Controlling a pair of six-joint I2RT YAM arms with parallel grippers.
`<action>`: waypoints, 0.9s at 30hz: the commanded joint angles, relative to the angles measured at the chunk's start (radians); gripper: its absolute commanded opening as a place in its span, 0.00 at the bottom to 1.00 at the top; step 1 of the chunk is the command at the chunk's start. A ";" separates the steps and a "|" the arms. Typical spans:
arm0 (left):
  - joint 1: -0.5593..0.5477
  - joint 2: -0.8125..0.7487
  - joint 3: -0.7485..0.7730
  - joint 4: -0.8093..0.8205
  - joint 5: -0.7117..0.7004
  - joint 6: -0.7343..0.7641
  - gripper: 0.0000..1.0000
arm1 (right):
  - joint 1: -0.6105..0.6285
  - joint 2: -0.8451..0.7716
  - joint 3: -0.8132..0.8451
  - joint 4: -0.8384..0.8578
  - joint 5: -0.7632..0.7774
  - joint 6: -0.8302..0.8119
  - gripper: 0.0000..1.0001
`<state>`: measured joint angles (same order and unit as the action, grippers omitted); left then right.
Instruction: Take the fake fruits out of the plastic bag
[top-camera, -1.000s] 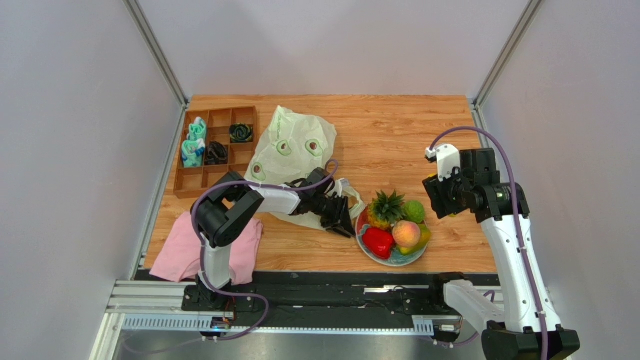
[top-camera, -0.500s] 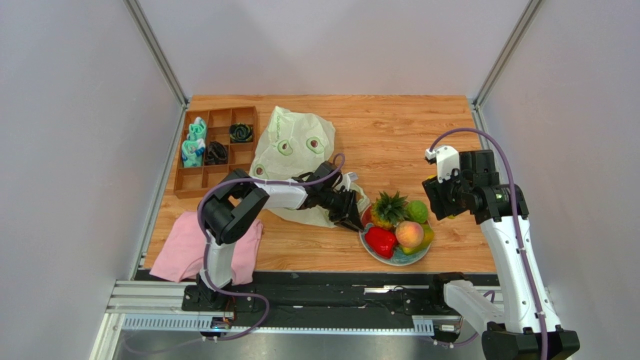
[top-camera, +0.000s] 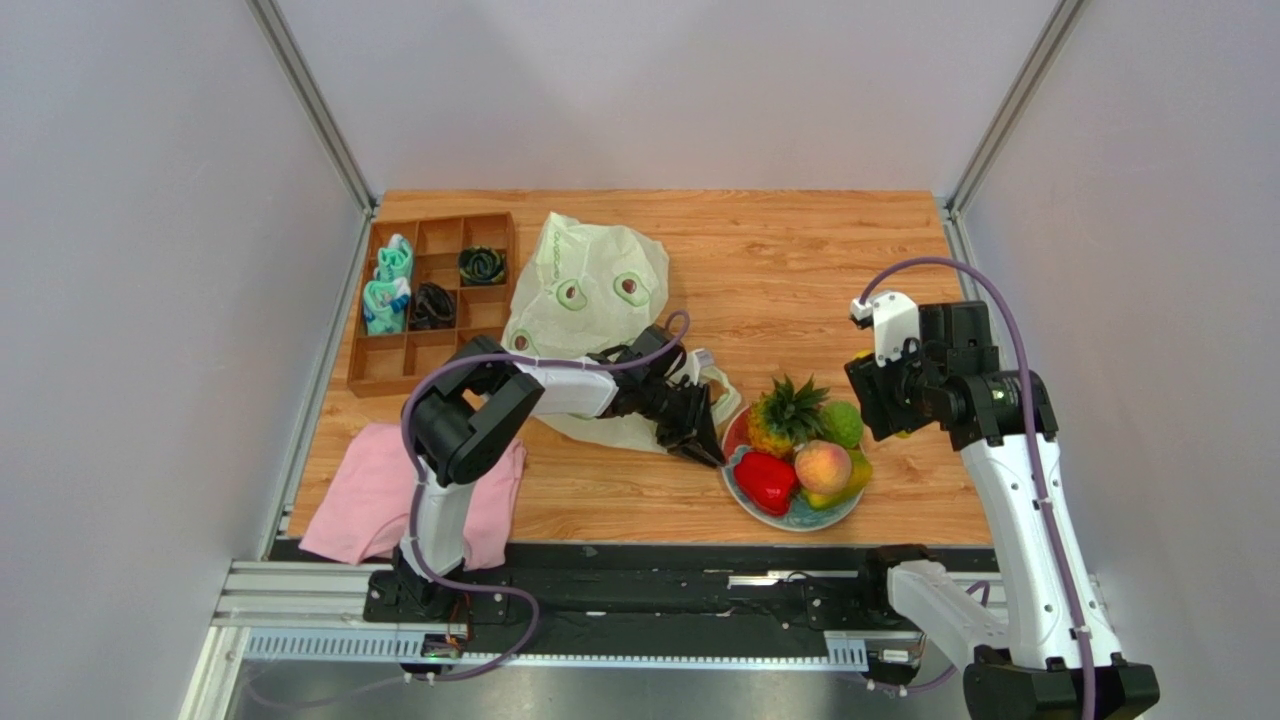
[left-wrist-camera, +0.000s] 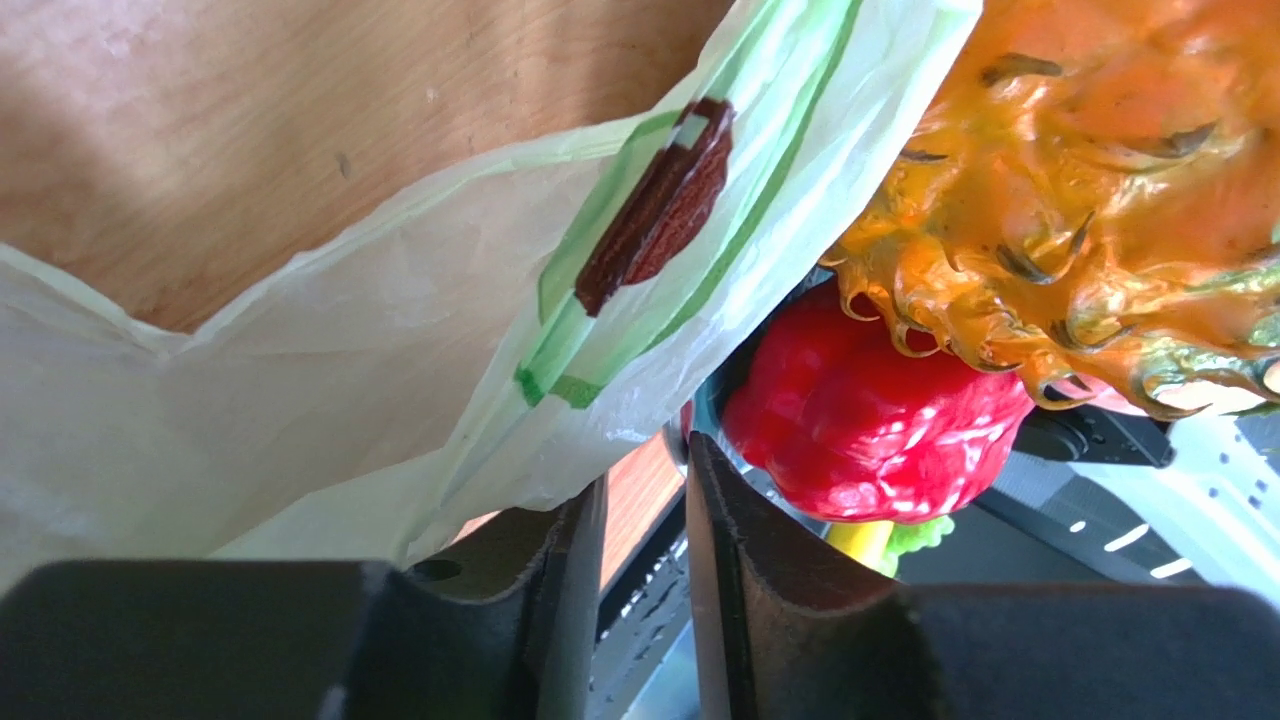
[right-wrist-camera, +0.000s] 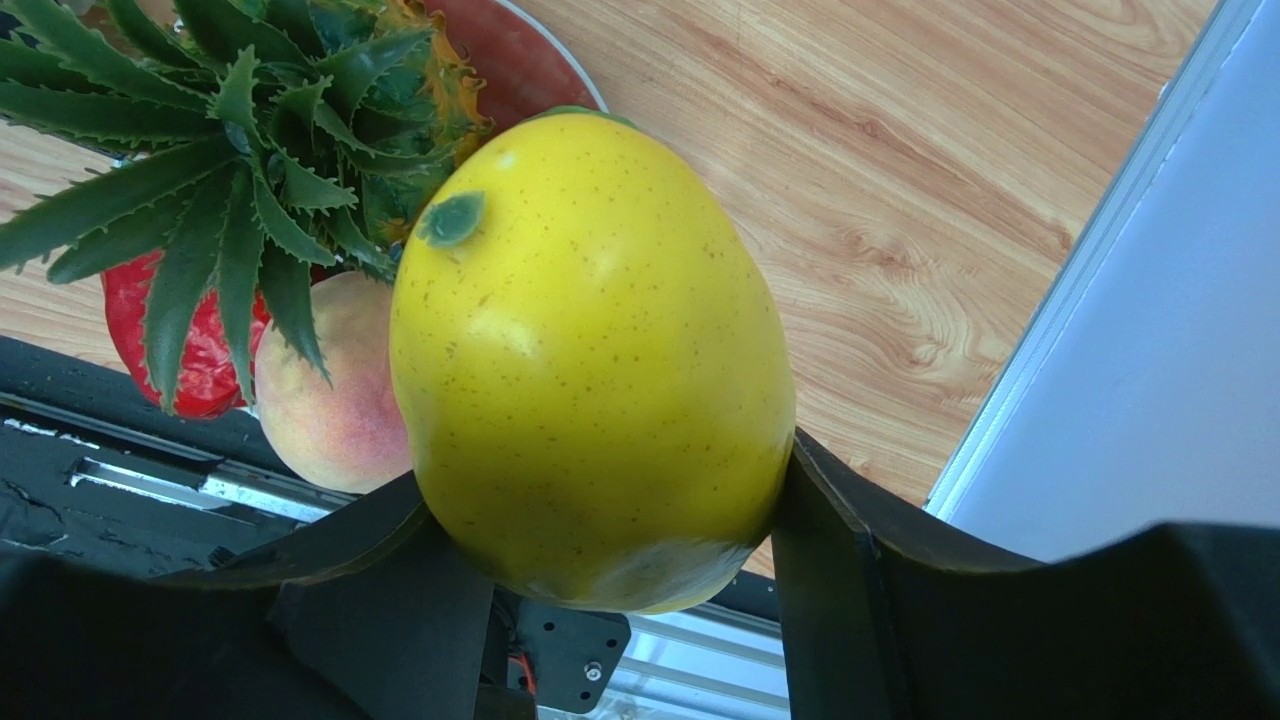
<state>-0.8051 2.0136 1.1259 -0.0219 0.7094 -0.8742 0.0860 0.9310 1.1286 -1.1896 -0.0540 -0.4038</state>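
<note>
The plastic bag (top-camera: 586, 293) lies crumpled at the table's middle left, and its avocado-printed edge (left-wrist-camera: 451, 330) lies behind my left finger. My left gripper (top-camera: 703, 440) (left-wrist-camera: 646, 468) sits low at the plate's left rim, jaws a narrow gap apart with only table showing between them. On the flower-patterned plate (top-camera: 798, 519) rest the pineapple (top-camera: 781, 413) (left-wrist-camera: 1082, 180), the red pepper-like fruit (top-camera: 763, 480) (left-wrist-camera: 872, 420), the peach (top-camera: 822, 465) (right-wrist-camera: 323, 405) and the bumpy green ball (top-camera: 843, 425). My right gripper (top-camera: 876, 402) (right-wrist-camera: 601, 465) hangs right of the plate, shut on the yellow mango (right-wrist-camera: 586, 345).
A wooden compartment tray (top-camera: 383, 360) with teal and black items stands at the back left. The pink cloth (top-camera: 353, 503) lies front left beside the left arm's base. A black rail (top-camera: 676, 563) runs along the near edge. Grey walls close in both sides.
My left gripper has slid right with the bag's edge up to the plate's rim, and the plate has shifted slightly right. The right arm holds still with the mango.
</note>
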 joint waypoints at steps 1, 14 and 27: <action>-0.014 -0.006 0.022 -0.041 -0.011 0.007 0.24 | -0.005 -0.015 -0.004 0.044 -0.010 0.019 0.01; 0.052 -0.153 -0.078 -0.027 -0.028 0.021 0.00 | -0.008 -0.023 0.007 0.035 0.006 0.011 0.02; 0.190 -0.246 -0.120 -0.206 -0.034 0.182 0.00 | -0.006 0.115 0.036 0.131 -0.122 -0.032 0.01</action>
<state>-0.6685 1.8591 1.0111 -0.1532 0.6624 -0.7795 0.0834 0.9810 1.1267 -1.1606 -0.1017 -0.4160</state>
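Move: The left hand is at the plate's left rim, the plate's middle some 10 cm to its right, level ahead and 2 cm below. The red pepper lies about 5 cm right and 4 cm back, the pineapple 8 cm right and 5 cm ahead. From the right hand, holding a yellow fruit, the plate's middle is about 10 cm left, 1 cm back and 18 cm below; the green fruit is 3 cm left, 5 cm ahead, 15 cm below. The left fingers shut fully on the near-left rim of the plate, then, keeping low, drag it to the left by about 6 cm and some 2 cm forward, the hand turning about 5 degrees counter-clockwise. The right hand stays put with the yellow fruit still in its grip, and only at the very end starts to ease forward, left and down towards the plate, by roughly 1.5 cm. ##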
